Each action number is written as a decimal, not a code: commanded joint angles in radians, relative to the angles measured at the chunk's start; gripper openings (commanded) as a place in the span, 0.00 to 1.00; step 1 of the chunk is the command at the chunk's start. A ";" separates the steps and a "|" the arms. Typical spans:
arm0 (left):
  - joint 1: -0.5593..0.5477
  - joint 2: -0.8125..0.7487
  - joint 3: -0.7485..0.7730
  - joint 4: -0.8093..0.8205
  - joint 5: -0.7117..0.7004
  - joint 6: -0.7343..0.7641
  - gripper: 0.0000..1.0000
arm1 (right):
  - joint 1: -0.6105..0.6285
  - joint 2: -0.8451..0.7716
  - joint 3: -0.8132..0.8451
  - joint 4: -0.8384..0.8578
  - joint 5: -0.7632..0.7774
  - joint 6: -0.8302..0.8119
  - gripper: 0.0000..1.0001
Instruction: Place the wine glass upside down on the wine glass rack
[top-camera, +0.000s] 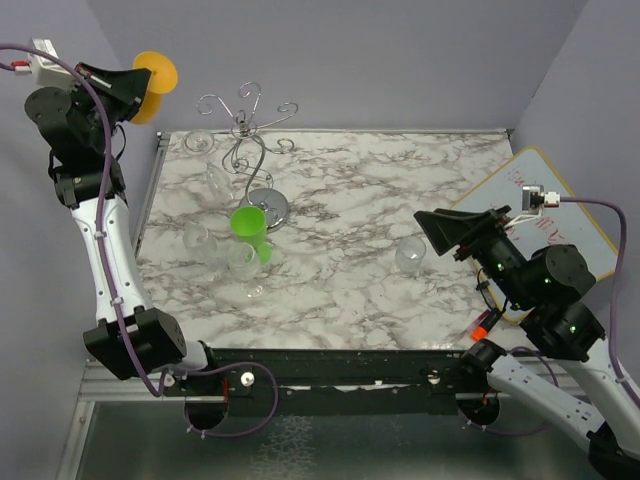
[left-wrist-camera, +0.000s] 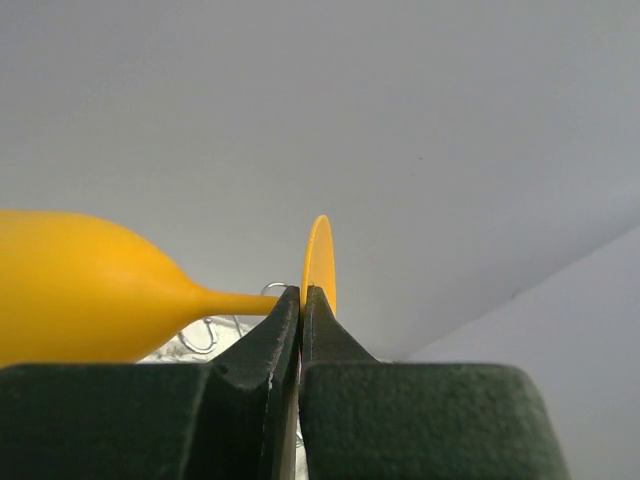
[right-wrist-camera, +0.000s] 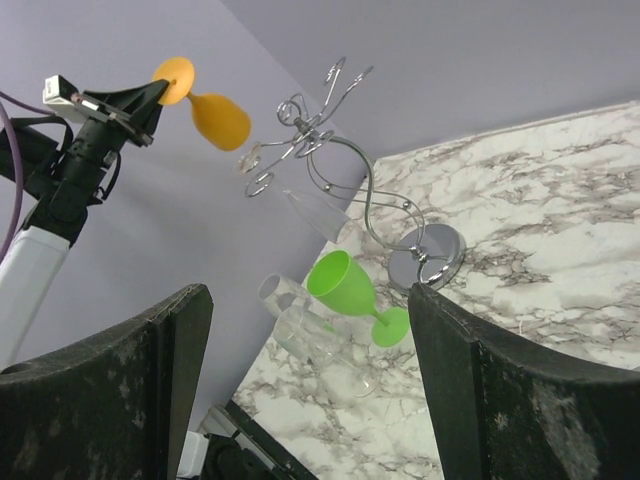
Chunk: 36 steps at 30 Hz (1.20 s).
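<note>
My left gripper (top-camera: 137, 83) is raised high at the far left, shut on the round foot of a yellow wine glass (top-camera: 155, 73). In the left wrist view the jaws (left-wrist-camera: 301, 292) pinch the foot edge-on, and the stem and bowl (left-wrist-camera: 80, 300) stretch off to the left. In the right wrist view the glass (right-wrist-camera: 218, 118) hangs tilted, bowl lower than foot and pointing toward the wine glass rack (right-wrist-camera: 335, 140). The silver wire rack (top-camera: 246, 122) stands on its round base (top-camera: 269, 206) at the back left. My right gripper (top-camera: 437, 228) hovers high at the right, open and holding nothing (right-wrist-camera: 310, 300).
A green wine glass (top-camera: 250, 228) stands beside the rack base, with clear glasses (top-camera: 200, 238) lying around it. Another clear glass (top-camera: 217, 180) is below the rack arms. One more clear glass (top-camera: 410, 255) stands just in front of my right gripper. A whiteboard (top-camera: 545, 195) lies at the right edge.
</note>
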<state>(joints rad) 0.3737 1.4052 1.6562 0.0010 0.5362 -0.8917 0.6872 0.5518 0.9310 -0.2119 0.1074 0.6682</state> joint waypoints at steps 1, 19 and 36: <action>0.022 -0.027 -0.097 0.001 -0.060 -0.025 0.00 | 0.002 0.011 0.017 -0.013 -0.002 -0.006 0.84; -0.007 0.028 -0.263 0.197 0.095 -0.376 0.00 | 0.002 -0.007 0.011 -0.008 0.067 -0.003 0.84; -0.075 0.030 -0.295 0.123 -0.020 -0.327 0.00 | 0.002 -0.003 0.014 -0.022 0.099 0.005 0.84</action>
<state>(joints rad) 0.3153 1.4326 1.3457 0.1230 0.5369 -1.2407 0.6872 0.5457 0.9314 -0.2276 0.1768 0.6796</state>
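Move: Ahead of the left hand, which already grips the orange wine glass by its foot with the bowl downward, the rack's rear-left hook lies about 7 cm farther out, 6 cm to the right and 15 cm lower. The hanging clear glass is level with the hand, 5 cm right and 22 cm down. The rack's hub is about 4 cm ahead, 13 cm right and 15 cm below. From the right hand, the same hook lies roughly 30 cm ahead, 40 cm left and slightly lower. Sinking about 11 cm beside the rack, with a short hover partway, the left hand brings the upside-down orange glass down towards the rear-left hook. It also eases some 3 cm forward and, after a small swing left, moves a little right. The wrist rolls its left side down about 25 degrees and tips the fingers down about 15; the fingers stay shut on the foot. ##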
